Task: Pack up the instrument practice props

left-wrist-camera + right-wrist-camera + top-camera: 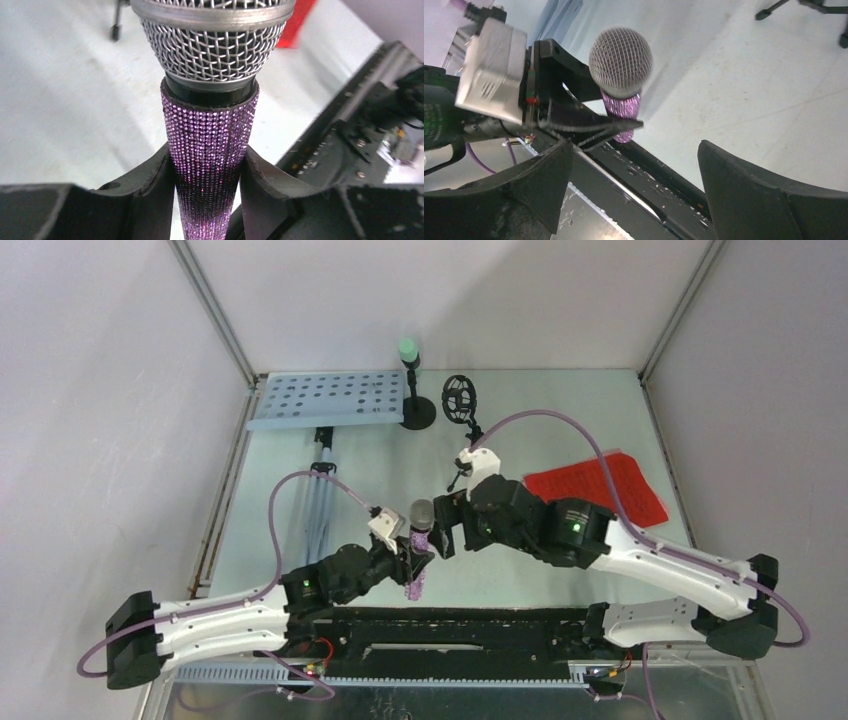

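Observation:
The glittery purple microphone [419, 540] [210, 125] [620, 70] is held upright in the air near the table's front edge, silver mesh head up. My left gripper [416, 558] [207, 175] is shut on its sparkly handle, one finger on each side. Just to its right, my right gripper [448, 525] [634, 165] is open and holds nothing. The pale blue perforated music desk [328, 399] rests on its blue-grey tripod [320, 490] at the back left. A mint microphone [408, 348] stands in a black mic mount [417, 412]; a second black mount [460, 398] is beside it. Red score sheets [598, 486] lie at the right.
A black rail [450, 625] runs along the near edge between the arm bases. Purple cables [560, 430] loop over the table from both wrists. Grey walls with metal corner posts [215, 315] close in the back and sides.

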Robot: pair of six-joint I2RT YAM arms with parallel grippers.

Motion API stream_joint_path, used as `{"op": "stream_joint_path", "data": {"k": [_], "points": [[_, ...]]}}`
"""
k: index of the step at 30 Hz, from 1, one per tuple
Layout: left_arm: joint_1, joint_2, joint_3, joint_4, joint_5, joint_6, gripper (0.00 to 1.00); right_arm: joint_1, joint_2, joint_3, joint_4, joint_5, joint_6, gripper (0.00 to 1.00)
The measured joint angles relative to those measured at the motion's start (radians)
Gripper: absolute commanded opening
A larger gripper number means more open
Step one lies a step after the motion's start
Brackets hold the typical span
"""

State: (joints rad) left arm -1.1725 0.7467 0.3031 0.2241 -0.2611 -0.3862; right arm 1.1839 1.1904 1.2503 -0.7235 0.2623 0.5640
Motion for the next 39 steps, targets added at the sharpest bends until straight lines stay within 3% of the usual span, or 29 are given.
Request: {"op": "stream_joint_path", "data": {"k": [5, 9, 15, 23, 35, 39], "points": [[0.085, -0.008, 0.0, -0.139, -0.086, -0.091, 0.0, 0.001, -0.093, 0.0, -0.051, 0.073, 0.002, 1.0], [0.242, 0.039, 0.023, -0.238, -0.074, -0.143, 0.0, 0.001, -0.135, 0.0, -0.073, 0.1, 0.006, 1.0], [0.426, 0.254, 0.214, -0.412, -0.056, -0.162, 0.01, 0.002, -0.121, 0.0, -0.09, 0.103, 0.018, 1.0], [0.541, 0.517, 0.462, -0.524, -0.055, -0.145, 0.06, 0.004, -0.112, -0.027, -0.106, 0.103, 0.025, 1.0], [0.66, 0.78, 0.579, -0.571, -0.046, -0.092, 0.24, 0.005, -0.125, -0.071, -0.11, 0.103, 0.026, 1.0], [0.669, 0.851, 0.603, -0.565, -0.04, -0.09, 0.37, 0.005, -0.127, -0.087, -0.11, 0.1, 0.026, 1.0]]}}
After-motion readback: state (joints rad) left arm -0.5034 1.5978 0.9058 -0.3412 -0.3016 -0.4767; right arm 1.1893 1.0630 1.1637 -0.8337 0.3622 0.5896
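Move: The left hand already holds the purple microphone; the clear table spot it is bound for lies about 18 cm ahead, 13 cm to its left and 14 cm below. The folded stand's legs lie some 16 cm farther left of that spot, about level with it. The small black tripod stands roughly 30 cm ahead of the left hand and 17 cm to its right. From the right hand, the spot is about 13 cm ahead, 21 cm left and 24 cm down. Forward, left and down, the left hand carries the microphone some 25 cm towards the table beside the folded stand, easing its descent midway before sinking again. Its fingers keep their grip, swinging counter-clockwise and tipping down to point steeply forward. The right hand, already open, backs about 5 cm to its right, rising briefly then sinking. ##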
